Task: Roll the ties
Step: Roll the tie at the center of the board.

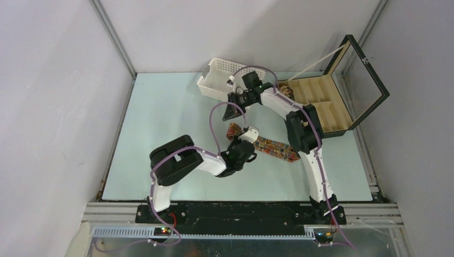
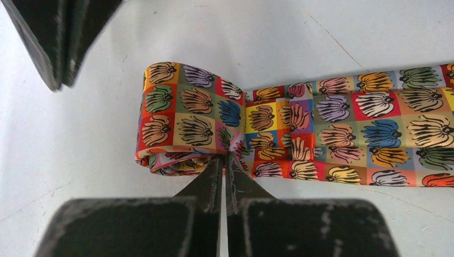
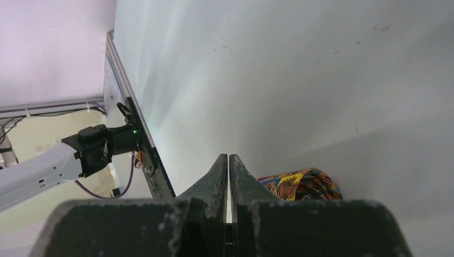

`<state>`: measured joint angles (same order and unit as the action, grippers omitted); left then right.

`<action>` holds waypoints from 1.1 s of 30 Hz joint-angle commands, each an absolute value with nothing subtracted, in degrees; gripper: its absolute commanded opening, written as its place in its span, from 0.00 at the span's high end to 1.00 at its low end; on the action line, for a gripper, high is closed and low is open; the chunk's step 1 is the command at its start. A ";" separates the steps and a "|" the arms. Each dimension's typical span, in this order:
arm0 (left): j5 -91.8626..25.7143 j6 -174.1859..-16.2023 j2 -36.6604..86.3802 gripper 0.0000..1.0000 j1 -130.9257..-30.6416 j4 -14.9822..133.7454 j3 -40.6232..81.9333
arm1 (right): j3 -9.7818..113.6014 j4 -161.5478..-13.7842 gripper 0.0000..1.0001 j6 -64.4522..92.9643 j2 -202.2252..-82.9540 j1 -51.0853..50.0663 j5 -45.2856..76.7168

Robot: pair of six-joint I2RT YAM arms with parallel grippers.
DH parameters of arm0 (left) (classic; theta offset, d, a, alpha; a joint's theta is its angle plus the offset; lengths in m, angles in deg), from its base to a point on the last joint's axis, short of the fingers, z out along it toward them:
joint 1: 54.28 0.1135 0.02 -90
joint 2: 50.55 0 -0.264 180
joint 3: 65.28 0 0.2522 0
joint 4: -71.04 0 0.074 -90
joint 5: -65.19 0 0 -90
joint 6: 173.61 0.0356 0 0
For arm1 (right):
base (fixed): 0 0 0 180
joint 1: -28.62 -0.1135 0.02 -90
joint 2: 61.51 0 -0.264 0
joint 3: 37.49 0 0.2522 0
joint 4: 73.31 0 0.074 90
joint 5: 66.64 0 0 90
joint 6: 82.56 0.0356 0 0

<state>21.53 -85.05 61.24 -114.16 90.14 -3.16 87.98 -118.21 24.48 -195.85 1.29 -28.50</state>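
Note:
One tie (image 1: pixel 273 148), patterned in red, orange and yellow squares, lies flat on the table and runs diagonally. Its left end is wound into a small roll (image 2: pixel 182 115), and the flat strip (image 2: pixel 364 134) leads off to the right. My left gripper (image 2: pixel 225 156) is shut, its tips pressed against the tie's near edge at the seam between roll and strip. My right gripper (image 3: pixel 228 156) is shut on nothing and hovers just beyond the roll (image 3: pixel 300 184). In the top view it is above the tie's rolled end (image 1: pixel 234 129). Another coiled tie (image 1: pixel 286 90) sits in the black box.
A white perforated basket (image 1: pixel 219 80) stands at the back, close behind the right gripper (image 1: pixel 233 111). A black compartmented box (image 1: pixel 334 115) with its glass lid raised stands at the back right. The right arm's elbow (image 1: pixel 302 131) hangs over the tie's far end.

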 commanded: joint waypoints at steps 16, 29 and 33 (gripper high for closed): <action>22.10 -84.27 62.22 1.00 -114.34 90.86 -1.95 | 79.77 -119.04 0.95 22.46 -189.09 1.38 -17.57; 23.76 -85.59 60.46 0.83 -114.36 90.04 -2.20 | 77.79 -117.41 0.96 23.23 -189.01 1.97 -17.67; 23.06 -86.22 58.34 0.74 -114.39 90.08 -3.07 | 77.72 -117.24 0.97 23.33 -189.24 2.05 -17.69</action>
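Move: The tie's rolled part lies about 4 cm back and 4 cm right of the right hand, some 7 cm below it. The white basket's middle is about 13 cm ahead of the right hand and 2 cm left. The left hand is already at the roll's near right corner, with the roll's middle about 2 cm ahead, 3 cm left and 1 cm lower; the flat tail's middle is some 6 cm back and 13 cm right of that hand. Shut right fingers sink about 4 cm and go 3 right against the roll's far-left edge; left fingers part. ##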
